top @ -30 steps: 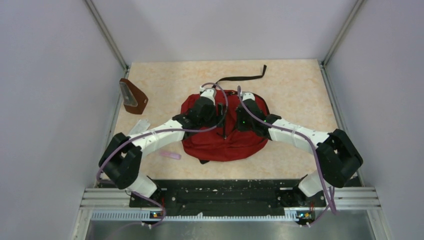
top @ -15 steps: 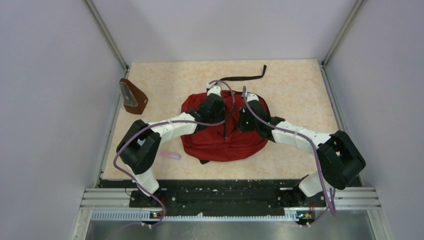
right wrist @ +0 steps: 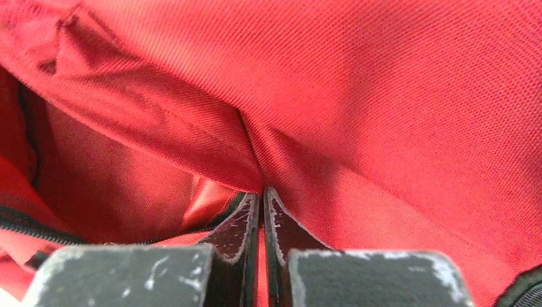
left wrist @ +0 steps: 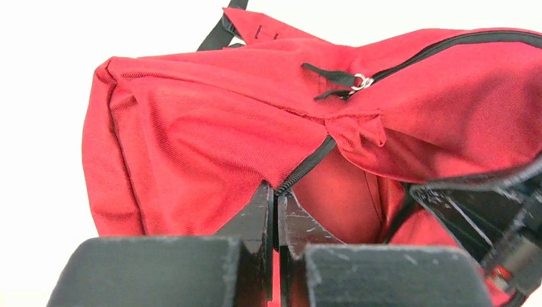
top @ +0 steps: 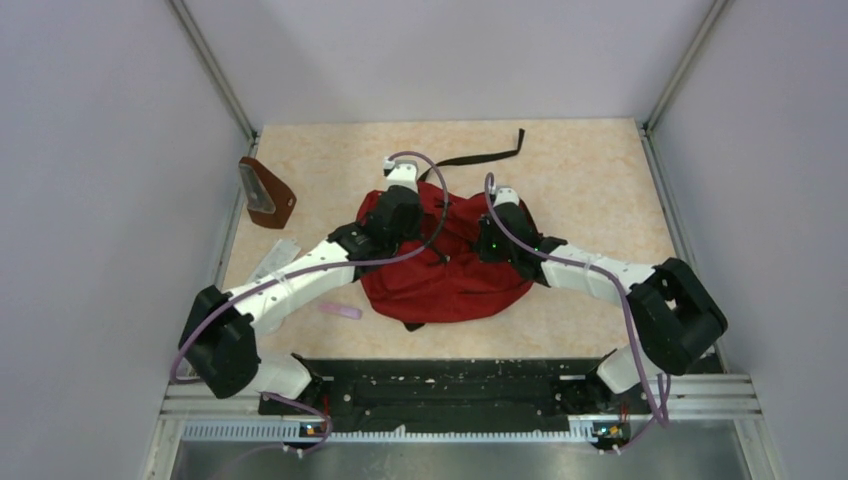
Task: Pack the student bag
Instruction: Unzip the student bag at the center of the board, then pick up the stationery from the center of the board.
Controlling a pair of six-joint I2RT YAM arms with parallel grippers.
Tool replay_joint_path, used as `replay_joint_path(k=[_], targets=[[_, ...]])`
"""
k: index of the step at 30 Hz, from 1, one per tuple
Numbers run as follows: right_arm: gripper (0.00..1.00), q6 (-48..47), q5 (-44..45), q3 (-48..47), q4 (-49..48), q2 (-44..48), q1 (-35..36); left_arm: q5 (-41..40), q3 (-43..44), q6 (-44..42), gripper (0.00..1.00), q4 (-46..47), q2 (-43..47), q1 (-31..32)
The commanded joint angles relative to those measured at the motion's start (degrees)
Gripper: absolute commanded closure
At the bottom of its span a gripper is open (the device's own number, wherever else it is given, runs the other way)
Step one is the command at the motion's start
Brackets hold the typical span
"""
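Note:
The student bag (top: pixel 450 280), a dark-red backpack with black zippers, lies in the middle of the table. My left gripper (left wrist: pixel 276 192) is shut on the zipper edge of its opening, on the bag's left side (left wrist: pixel 192 147). My right gripper (right wrist: pixel 263 192) is shut on a fold of the bag's red fabric (right wrist: pixel 383 96) on the right side of the opening. Between the two grips the mouth is parted and red lining (left wrist: pixel 345 198) shows inside. A black zipper pull (left wrist: pixel 339 80) lies on the upper flap.
A small brown wedge-shaped pouch (top: pixel 267 193) stands at the left edge. A pink stick-like item (top: pixel 340 311) and a pale flat item (top: pixel 273 260) lie near the left arm. A black strap (top: pixel 490 155) trails behind the bag. Walls enclose the table.
My left gripper closed on the bag's zipper edge and pulled it left and away, widening the opening. The right gripper closed fully and kept its hold on the right side.

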State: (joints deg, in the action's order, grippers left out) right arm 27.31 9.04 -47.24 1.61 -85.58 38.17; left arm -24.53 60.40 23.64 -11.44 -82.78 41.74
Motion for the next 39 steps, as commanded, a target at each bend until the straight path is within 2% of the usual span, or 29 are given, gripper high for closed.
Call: replay_joint_path(k=[1,6,10,13,17,19,22,26,29,30,31,35,37,39], targets=[[1.00,-0.55,6.78,2.15,1.77,-3.30,-1.85,-2.93,-1.25,-4.00,1.00,-3.36,5.49,-0.98],[1.00,-0.22,5.78,2.03,1.17,-4.24,-1.87,5.18,-1.47,-9.21,1.00,-4.98,4.25,-1.40],[1.00,-0.53,3.64,1.63,0.78,-3.32,-1.87,5.41,-0.54,-9.41,0.97,-6.04,2.75,-1.38],[1.00,-0.89,1.85,1.65,0.09,-1.99,-1.87,7.30,-0.20,-7.76,0.82,-5.29,3.37,-1.39],[1.00,-1.35,0.36,0.65,0.53,-1.22,-1.87,10.68,-0.27,-4.62,0.51,-4.47,6.27,-1.39],[1.00,-1.77,-0.64,0.29,0.68,-1.15,-1.87,14.16,0.42,-2.25,0.39,-5.52,8.31,-1.55],[1.00,-1.96,-1.31,-0.10,0.96,-1.01,-1.87,18.62,0.84,-0.46,0.29,-6.16,12.75,-1.61],[1.00,-1.90,-2.28,-0.26,0.68,-0.64,-1.87,15.77,0.42,1.06,0.20,-11.94,17.58,-2.56],[0.95,-2.02,-3.79,-0.67,0.71,-0.46,-1.87,14.61,-3.40,2.14,0.14,-14.38,21.01,-5.50],[0.91,-2.11,-4.23,-0.99,1.08,-0.27,-1.87,14.99,-5.63,3.25,0.13,-14.43,22.37,-7.43],[0.82,-2.47,-4.80,-1.38,1.65,0.04,-1.87,16.92,-8.31,4.40,0.13,-13.89,23.84,-9.88],[0.39,-5.22,-6.50,-2.65,2.95,4.23,-1.81,20.99,-18.73,7.55,0.11,-11.09,30.43,-19.84],[0.29,-7.54,-7.71,-2.72,2.83,7.89,-1.66,21.10,-20.02,7.00,0.10,-12.79,31.81,-23.28],[0.24,-10.16,-8.72,-2.79,2.45,12.59,-1.17,23.46,-18.95,5.55,0.10,-15.46,32.32,-26.18]])
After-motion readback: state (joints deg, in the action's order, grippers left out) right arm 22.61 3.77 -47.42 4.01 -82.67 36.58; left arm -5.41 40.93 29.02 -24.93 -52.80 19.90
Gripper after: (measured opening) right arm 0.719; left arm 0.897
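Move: The left hand still pinches the black zipper edge of the bag's open front pocket, drawn up in its shut fingers. The pocket's slider sits about 5 cm back, 3 cm right and 8 cm lower; the upper zipper's pulls are about 4 cm ahead, 3 cm right and 9 cm lower. The right hand still pinches red cloth beside the opening in its fingertips, the slider roughly 2 cm back and 5 cm left at about its own height. The left hand eases the pinched zipper edge about 2.5 cm back and a little down, opens wide to let it go, backs off and lifts some 8 cm clear, then swings about 13 cm left while sinking again, to the bag's left side. The right hand gives about 1 cm forward and then holds the cloth still until near the end, when its fingers open to free the cloth and it draws back nearly 2 cm and just begins to rise. ##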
